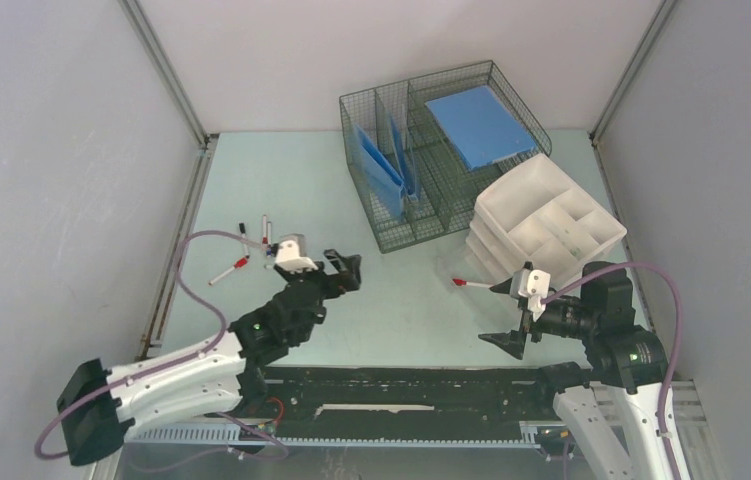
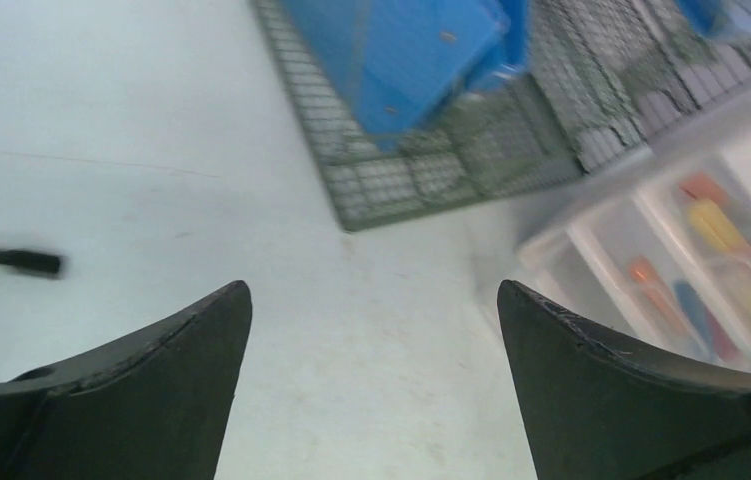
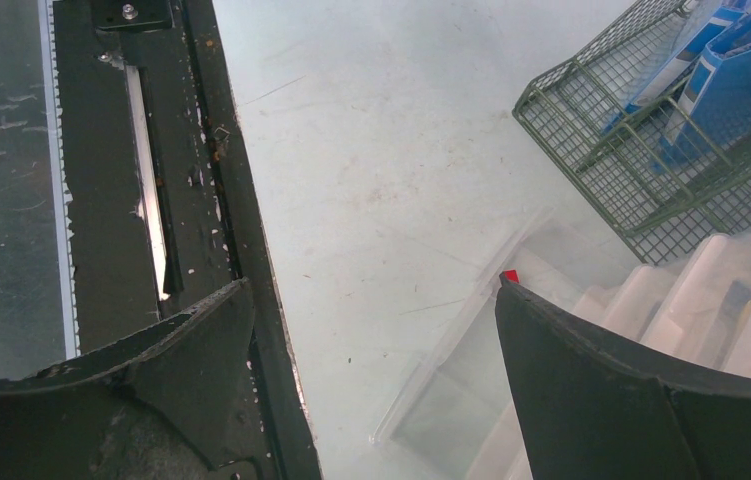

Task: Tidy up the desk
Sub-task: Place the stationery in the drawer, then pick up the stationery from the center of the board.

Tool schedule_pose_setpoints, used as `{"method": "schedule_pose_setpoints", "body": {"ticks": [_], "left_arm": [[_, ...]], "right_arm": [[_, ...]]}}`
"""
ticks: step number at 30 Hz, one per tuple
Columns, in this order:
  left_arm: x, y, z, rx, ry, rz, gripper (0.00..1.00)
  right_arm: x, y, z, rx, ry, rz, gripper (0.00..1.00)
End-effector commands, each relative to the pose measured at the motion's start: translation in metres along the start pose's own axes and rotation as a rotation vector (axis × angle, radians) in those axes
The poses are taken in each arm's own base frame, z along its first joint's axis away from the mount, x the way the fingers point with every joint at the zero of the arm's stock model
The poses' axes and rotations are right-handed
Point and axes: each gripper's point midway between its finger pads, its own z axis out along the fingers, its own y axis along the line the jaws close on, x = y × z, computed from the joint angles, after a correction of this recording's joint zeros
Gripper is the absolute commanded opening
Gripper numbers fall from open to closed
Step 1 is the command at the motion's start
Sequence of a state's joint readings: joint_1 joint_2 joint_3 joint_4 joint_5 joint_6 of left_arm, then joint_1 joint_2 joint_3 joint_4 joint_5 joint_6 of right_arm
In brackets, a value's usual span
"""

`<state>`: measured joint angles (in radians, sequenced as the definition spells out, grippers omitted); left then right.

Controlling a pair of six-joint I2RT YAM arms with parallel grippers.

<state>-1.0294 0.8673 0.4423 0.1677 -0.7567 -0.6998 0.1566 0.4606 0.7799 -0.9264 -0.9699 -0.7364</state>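
Observation:
The pale mint-green desk [image 1: 391, 310] carries loose pens on its left side: a few dark-tipped ones [image 1: 264, 229] and a red-capped one [image 1: 228, 270]. My left gripper [image 1: 349, 271] hovers just right of them, open and empty. In the left wrist view its fingers [image 2: 181, 380] stand wide over bare desk [image 2: 371, 380], with a black-capped pen [image 2: 21, 262] off to the left. My right gripper [image 1: 503, 315] is open near the white trays, and a red-capped pen [image 1: 469, 285] lies by its far fingertip. Only that pen's red end [image 3: 509, 276] peeks out in the right wrist view, where the right gripper [image 3: 373, 285] holds nothing.
A wire basket [image 1: 451, 215] with blue folders [image 1: 479, 125] stands at the back centre. Stacked white compartment trays [image 1: 511, 200] sit to its right, with a clear plastic tray [image 3: 471, 370] in front. A black rail [image 1: 401, 390] runs along the near edge. Grey walls enclose both sides.

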Motion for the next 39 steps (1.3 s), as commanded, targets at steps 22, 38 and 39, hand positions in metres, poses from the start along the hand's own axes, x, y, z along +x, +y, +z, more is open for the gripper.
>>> {"method": "schedule_pose_setpoints", "body": {"ticks": [22, 38, 39], "left_arm": [[0.004, 0.177, 0.012, -0.697, 0.126, -0.280, 0.84], [0.008, 0.212, 0.044, -0.839, 0.215, -0.340, 0.77], [0.008, 0.214, 0.046, -0.844, 0.222, -0.340, 0.76]], "right_arm": [[0.000, -0.001, 0.000, 0.003, 0.000, -0.020, 0.97], [0.000, -0.001, -0.001, 0.005, -0.001, -0.022, 0.97], [0.000, -0.001, -0.001, 0.004, -0.002, -0.022, 0.97]]}}
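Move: The marker with the black cap pointing right, next to be fetched, lies about 20 cm to the left hand's left, 5 cm ahead and some 20 cm below it. The red- and blue-capped pair is about 5 cm left of that marker and 10 cm farther out; another black-capped marker stands 12 cm left and 9 cm beyond it. From the right hand, the nearer black-capped marker is roughly 56 cm left, 12 cm ahead and 25 cm down. Leftward and down, quick at first and then easing, the empty left hand travels about 17 cm left and sinks some 13 cm, edging 5 cm forward, towards the nearer black-capped marker. On the way the wrist tips the fingers down and swings them counter-clockwise, nearly 40 degrees each, and the wide-open fingers narrow by about a quarter, still clear of the marker. ##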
